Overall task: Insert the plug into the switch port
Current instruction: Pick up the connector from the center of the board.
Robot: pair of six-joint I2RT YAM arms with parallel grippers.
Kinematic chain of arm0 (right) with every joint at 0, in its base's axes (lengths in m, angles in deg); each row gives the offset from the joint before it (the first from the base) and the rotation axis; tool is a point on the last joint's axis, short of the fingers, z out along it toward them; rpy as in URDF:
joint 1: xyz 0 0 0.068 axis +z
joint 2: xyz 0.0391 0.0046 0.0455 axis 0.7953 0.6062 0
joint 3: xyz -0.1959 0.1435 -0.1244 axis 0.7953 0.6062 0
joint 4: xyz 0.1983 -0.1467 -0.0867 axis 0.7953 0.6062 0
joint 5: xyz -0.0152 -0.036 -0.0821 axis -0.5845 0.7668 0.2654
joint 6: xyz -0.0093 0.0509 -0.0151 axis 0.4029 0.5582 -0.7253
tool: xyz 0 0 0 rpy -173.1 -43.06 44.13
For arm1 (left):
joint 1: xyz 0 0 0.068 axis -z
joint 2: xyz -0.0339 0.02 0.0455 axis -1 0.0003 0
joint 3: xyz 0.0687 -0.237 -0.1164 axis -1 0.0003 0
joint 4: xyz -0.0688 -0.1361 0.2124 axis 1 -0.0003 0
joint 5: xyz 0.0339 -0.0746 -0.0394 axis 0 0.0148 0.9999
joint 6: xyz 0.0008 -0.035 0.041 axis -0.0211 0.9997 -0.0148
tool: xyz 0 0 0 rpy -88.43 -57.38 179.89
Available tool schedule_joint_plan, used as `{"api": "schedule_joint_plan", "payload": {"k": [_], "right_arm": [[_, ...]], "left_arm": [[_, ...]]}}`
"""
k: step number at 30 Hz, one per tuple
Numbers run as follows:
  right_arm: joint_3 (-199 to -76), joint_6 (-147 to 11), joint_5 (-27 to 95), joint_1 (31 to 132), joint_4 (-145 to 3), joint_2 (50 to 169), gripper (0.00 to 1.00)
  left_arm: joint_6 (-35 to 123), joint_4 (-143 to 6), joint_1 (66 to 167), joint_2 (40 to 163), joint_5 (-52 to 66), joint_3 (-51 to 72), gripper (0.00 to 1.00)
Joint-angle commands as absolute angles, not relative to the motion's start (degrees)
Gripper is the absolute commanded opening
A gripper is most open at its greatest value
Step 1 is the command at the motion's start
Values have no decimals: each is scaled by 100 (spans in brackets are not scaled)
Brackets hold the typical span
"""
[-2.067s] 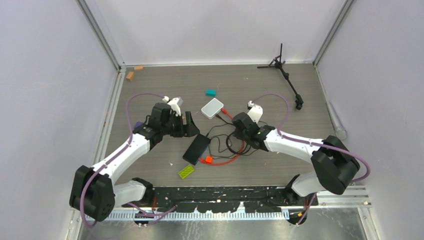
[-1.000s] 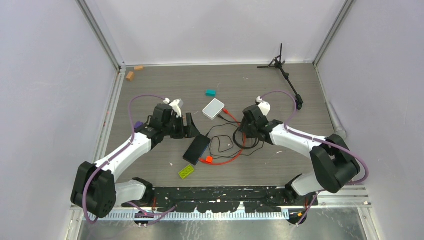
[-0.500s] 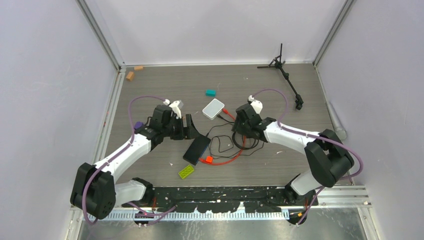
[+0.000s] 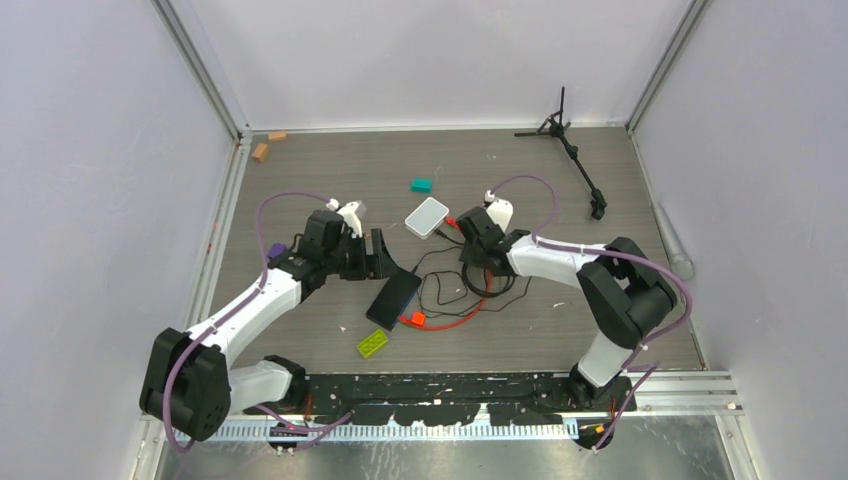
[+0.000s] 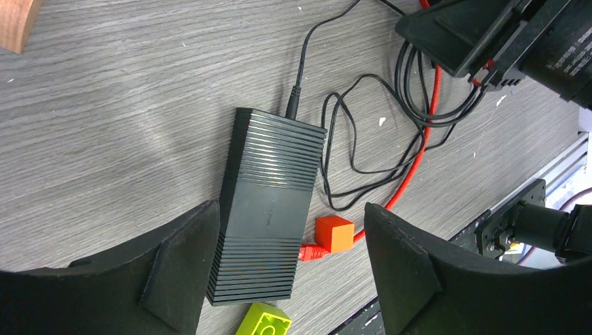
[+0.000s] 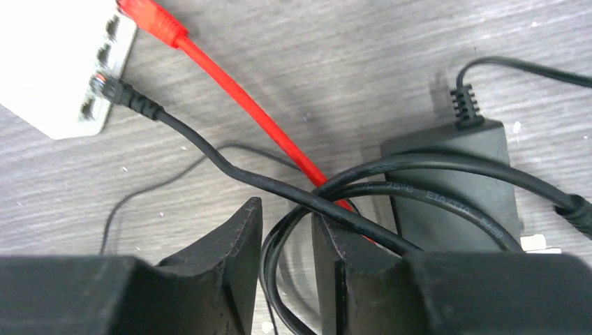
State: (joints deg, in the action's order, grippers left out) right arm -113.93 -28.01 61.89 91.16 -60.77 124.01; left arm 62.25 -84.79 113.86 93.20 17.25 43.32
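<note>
The white switch [image 4: 426, 216] lies mid-table, its port side [image 6: 105, 63] facing my right gripper. One plug [image 6: 150, 17] of the red cable [image 6: 265, 132] lies against that side; whether it sits in a port I cannot tell. The other red plug [image 5: 312, 252] rests beside an orange cube [image 5: 334, 233]. My left gripper [image 5: 292, 230] hangs open above the black power brick [image 5: 269, 202]. My right gripper [image 6: 286, 213] stands just right of the switch [image 4: 468, 258], its jaws a narrow gap apart, a black cable loop [image 6: 276, 258] passing loosely between them.
A black plug [image 6: 112, 87] sits at a switch port. A small black adapter [image 6: 454, 181] lies beside my right gripper. A green brick [image 4: 372, 343], a teal block [image 4: 421, 185], brown blocks [image 4: 261, 151] and a black tripod [image 4: 575, 150] lie around.
My right gripper has moved left and toward the switch, and its jaws have widened slightly. The left arm has stayed still.
</note>
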Motion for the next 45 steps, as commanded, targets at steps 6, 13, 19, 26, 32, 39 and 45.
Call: {"api": "schedule_joint_plan", "payload": {"k": [6, 13, 19, 26, 32, 39, 45], "right_arm": [[-11722, -2769, 6652, 9122, -6500, 12649, 30], [-11594, -2817, 6477, 9121, -6498, 12692, 30], [-11269, -3061, 6207, 9126, -6258, 11819, 5], [-11680, -4115, 4473, 9091, -4718, 10862, 0], [-12027, -4627, 2280, 9041, -3751, 10923, 0], [-11898, -4888, 738, 9043, -3580, 11386, 0], [-11874, -5489, -210, 9326, -3703, 11542, 1]], "left_arm": [[6189, -8579, 11389, 9131, 1684, 4351, 77], [6253, -8636, 11389, 8930, 1666, 4427, 77], [6212, -8782, 11389, 8588, 1672, 4371, 77], [6118, -8672, 11389, 7929, 2122, 4172, 76], [5998, -8573, 11389, 7642, 2748, 4060, 76], [6139, -8520, 11389, 7574, 2932, 4346, 75], [6286, -8224, 11389, 7564, 2933, 4891, 74]]}}
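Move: The near-left side of the black cable coil is almost between the right gripper's half-open fingers, about 1 cm ahead and 1 cm below. From this hand the white switch lies some 10 cm ahead and 10 cm left, the red plug at its edge about 9 cm ahead and 5 cm left, and the black adapter roughly 2 cm ahead and 5 cm right, all a little lower. From the left hand, the coil's near-left side lies some 7 cm ahead, 17 cm right and 11 cm down. Nudge the right gripper slightly forward, shut the fingers on the black coil's strands, then lift about 8 cm and draw it back some 15 cm and a little left, away from the switch, swinging the fingers from pointing forward-down to left-down. Meanwhile raise the open left gripper about 7 cm, easing back. ##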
